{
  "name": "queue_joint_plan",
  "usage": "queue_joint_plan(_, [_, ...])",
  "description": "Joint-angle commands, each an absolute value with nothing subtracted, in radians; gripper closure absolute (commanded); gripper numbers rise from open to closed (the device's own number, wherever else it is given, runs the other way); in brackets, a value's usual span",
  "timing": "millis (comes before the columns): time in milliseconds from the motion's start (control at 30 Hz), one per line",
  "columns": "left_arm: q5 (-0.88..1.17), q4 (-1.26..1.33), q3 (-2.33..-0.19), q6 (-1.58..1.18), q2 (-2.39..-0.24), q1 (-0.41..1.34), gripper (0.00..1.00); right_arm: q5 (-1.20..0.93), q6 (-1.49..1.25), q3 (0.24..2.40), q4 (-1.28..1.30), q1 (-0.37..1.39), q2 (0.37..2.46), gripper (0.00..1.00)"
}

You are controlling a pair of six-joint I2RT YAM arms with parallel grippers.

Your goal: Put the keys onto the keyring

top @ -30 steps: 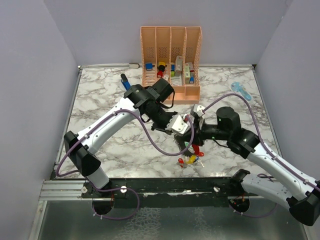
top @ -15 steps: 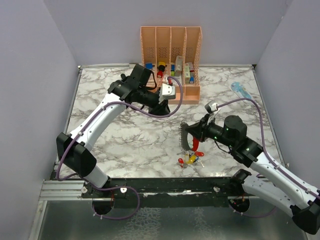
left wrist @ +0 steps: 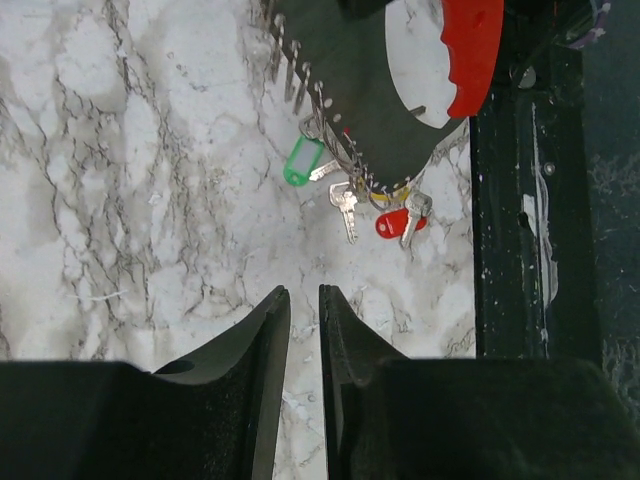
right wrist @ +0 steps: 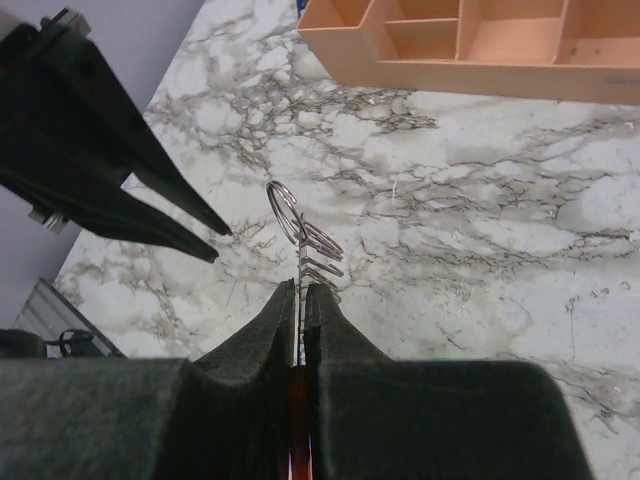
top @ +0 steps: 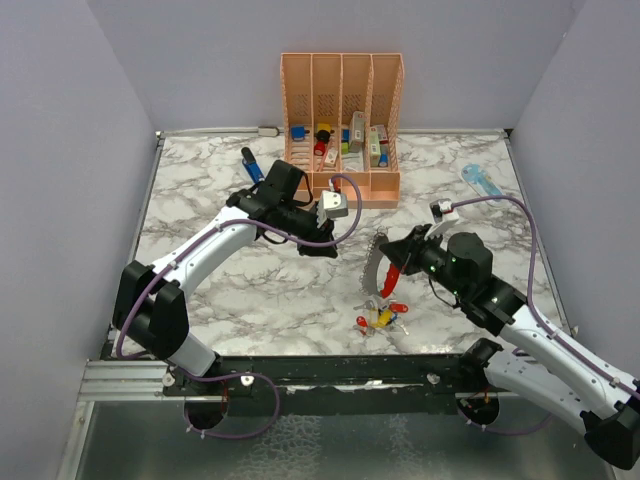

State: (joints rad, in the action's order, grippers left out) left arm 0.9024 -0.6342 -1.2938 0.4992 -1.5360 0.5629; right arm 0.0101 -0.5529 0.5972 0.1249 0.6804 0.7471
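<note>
The keyring (top: 378,264), an oval loop with a toothed grey side and a red side, is held up on edge above the table, and my right gripper (top: 394,264) is shut on it. The right wrist view shows it edge-on between the pads, as wire loops (right wrist: 302,240) sticking out past my right gripper (right wrist: 301,290). The keys (top: 380,319) lie bunched on the marble below it, near the front edge; a green one (left wrist: 298,160) and a red one (left wrist: 393,226) show in the left wrist view. My left gripper (top: 327,247) hangs left of the keyring, slightly open, nothing between its fingers (left wrist: 268,330).
A peach organiser (top: 342,120) with coloured blocky items stands at the back. A dark blue stick tool (top: 250,163) lies back left, a pale blue flat tool (top: 482,180) back right. A black rail (top: 330,368) runs along the front edge. Lilac walls close three sides.
My left gripper has let go at the keyring, pulled back to the left, and its jaws have parted a little. The right gripper has shifted right and turned the keyring more upright.
</note>
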Motion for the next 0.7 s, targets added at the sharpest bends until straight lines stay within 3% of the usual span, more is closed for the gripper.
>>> queue_joint_plan(0, [0.868,-0.536,-1.222,0.455,-1.491,0.559,0.78,0.123,-0.667,0.628,0.144,0.679,0.794,0.99])
queue_joint_plan(300, [0.754,-0.493,-1.146,0.486,-1.461,0.52,0.78,0.143,-0.906,0.538,-0.03,0.678,0.999,0.99])
queue_joint_plan(633, [0.732,-0.42,-1.081,0.455,-1.438,0.46,0.79,0.251,-1.125,0.575,-0.175,0.669,1.32,0.99])
queue_joint_plan(667, [0.727,-0.418,-1.078,0.455,-1.437,0.458,0.79,0.261,-1.131,0.575,-0.178,0.668,1.335,0.96])
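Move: The keyring (grey curved plate, wire rings, red handle) is already in the right fingers. The bare patch of table it comes down over lies roughly 3 cm ahead, 6 cm left and 21 cm below the right hand. The green tag lies about straight under that hand, the pile of keys some 7 cm back, level sideways, both about 20 cm below. From the left hand the patch is about level ahead, 8 cm right and 20 cm down. The keyring is lowered towards the bare table left of the keys: the right hand keeps its closed grip and sinks about 13 cm, easing some 5 cm forward, while the wrist tips its fingers down and turns clockwise, roughly 30 degrees in all. The empty left hand draws off to its left and forward, sinking about 5 cm, its fingers staying nearly shut. ##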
